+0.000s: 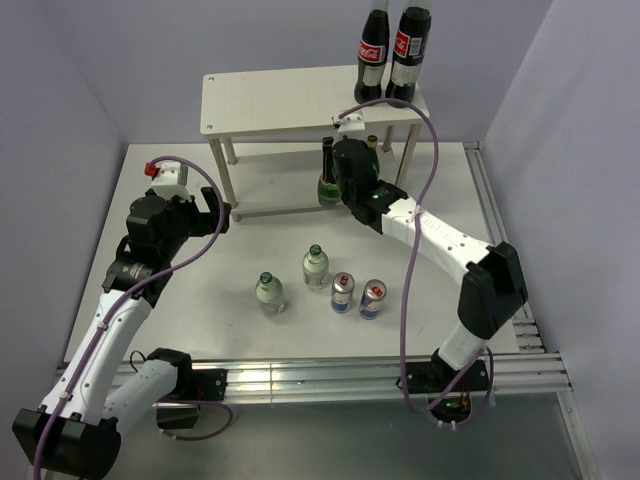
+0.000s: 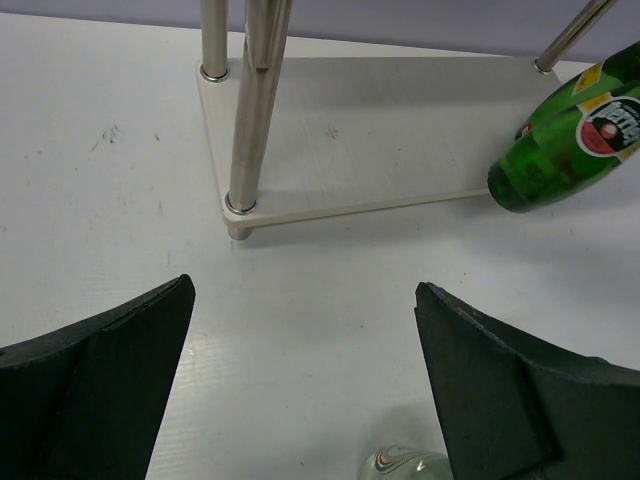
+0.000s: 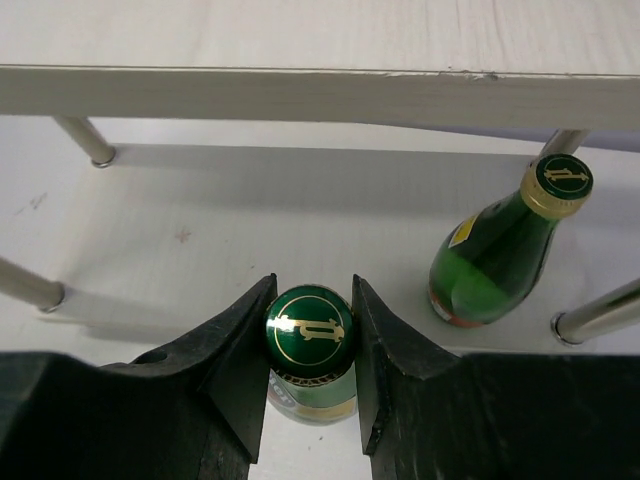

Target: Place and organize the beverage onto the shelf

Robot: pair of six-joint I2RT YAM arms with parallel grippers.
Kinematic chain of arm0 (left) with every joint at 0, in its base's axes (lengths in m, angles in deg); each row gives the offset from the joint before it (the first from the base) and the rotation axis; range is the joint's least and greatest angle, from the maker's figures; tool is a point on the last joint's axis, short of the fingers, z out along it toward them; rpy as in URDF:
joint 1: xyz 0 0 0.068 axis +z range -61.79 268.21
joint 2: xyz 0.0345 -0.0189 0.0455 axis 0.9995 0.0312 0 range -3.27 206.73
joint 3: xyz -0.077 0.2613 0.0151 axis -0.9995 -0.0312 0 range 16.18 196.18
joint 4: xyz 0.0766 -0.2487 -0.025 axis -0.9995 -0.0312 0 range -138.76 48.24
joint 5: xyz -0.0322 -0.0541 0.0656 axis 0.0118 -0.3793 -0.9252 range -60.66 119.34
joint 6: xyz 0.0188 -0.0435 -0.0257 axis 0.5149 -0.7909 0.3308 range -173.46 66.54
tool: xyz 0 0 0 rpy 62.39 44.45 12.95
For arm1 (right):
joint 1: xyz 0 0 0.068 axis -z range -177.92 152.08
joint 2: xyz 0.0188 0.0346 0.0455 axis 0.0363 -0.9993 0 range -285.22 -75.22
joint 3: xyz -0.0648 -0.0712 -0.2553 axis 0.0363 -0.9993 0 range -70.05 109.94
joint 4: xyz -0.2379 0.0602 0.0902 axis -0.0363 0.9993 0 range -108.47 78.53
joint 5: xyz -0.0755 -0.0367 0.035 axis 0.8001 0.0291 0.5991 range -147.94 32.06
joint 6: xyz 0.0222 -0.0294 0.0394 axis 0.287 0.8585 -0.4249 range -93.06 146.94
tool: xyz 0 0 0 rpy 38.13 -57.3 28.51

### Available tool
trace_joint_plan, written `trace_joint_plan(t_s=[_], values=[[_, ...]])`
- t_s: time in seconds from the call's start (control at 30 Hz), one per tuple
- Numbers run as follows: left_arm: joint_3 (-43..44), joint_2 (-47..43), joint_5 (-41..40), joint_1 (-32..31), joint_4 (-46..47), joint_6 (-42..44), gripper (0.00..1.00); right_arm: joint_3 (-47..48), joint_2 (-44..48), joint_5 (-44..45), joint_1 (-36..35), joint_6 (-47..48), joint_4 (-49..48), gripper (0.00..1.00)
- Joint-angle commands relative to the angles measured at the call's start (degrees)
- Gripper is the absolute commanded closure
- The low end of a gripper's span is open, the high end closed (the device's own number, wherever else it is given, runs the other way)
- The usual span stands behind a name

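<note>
The shelf (image 1: 280,100) stands at the back. My right gripper (image 1: 333,168) is shut on the cap of a dark green glass bottle (image 1: 328,188), upright at the front edge of the lower board (image 3: 250,220); in the right wrist view my gripper (image 3: 311,300) has both fingers against the cap (image 3: 310,328). The second green bottle (image 3: 495,250) stands on the lower board to the right (image 1: 372,146). Two clear green-capped bottles (image 1: 269,293) (image 1: 315,266) and two blue-and-silver cans (image 1: 343,293) (image 1: 373,298) stand on the table. My left gripper (image 1: 215,208) is open and empty (image 2: 303,285).
Two tall cola bottles (image 1: 372,55) (image 1: 408,50) stand on the top board's right end. The shelf's metal legs (image 2: 250,130) rise just ahead of my left gripper. The held green bottle (image 2: 570,140) and a clear bottle's base (image 2: 405,465) show in the left wrist view.
</note>
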Motion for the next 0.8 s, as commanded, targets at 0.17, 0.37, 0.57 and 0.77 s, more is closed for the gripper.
trace_joint_plan(t_s=[0.17,0.37,0.57,0.77], values=[[0.21,0.36,0.76,-0.21,2.46,0.78,0.01,7.98,-5.26,-2.48,5.39,-1.30,-16.31,1.00],[0.21,0.45,0.94,-0.21,2.29,0.78,0.01,8.52,-8.69,-2.58,7.24,-0.52,-18.85,1.00],[0.21,0.28,1.02,-0.21,2.38,0.87,0.01,8.43,-11.33,-1.08,8.64,1.15,-20.44,1.00],[0.21,0.10,1.11,-0.21,2.38,0.87,0.01,8.69,-12.91,2.96,9.43,4.14,-21.67,1.00]])
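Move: Ahead of the right hand, which already holds a green bottle by its neck, the free spot on the lower shelf board lies about 9 cm forward, 4 cm to the right and 20 cm down. The standing green bottle is 9 cm ahead and 12 cm right, its middle 10 cm lower; the right front post is 5 cm ahead, 20 cm right, 8 cm lower. From the left hand the spot lies some 21 cm ahead, 31 cm right, 19 cm down. Carrying the bottle in under the upper board, the right hand goes forward about 8 cm, sinking some 5 cm over the first half and then staying level while it eases on forward. It drifts 3 to 4 cm right throughout, towards the standing green bottle, with a slight clockwise turn, and keeps its grip on the neck. ##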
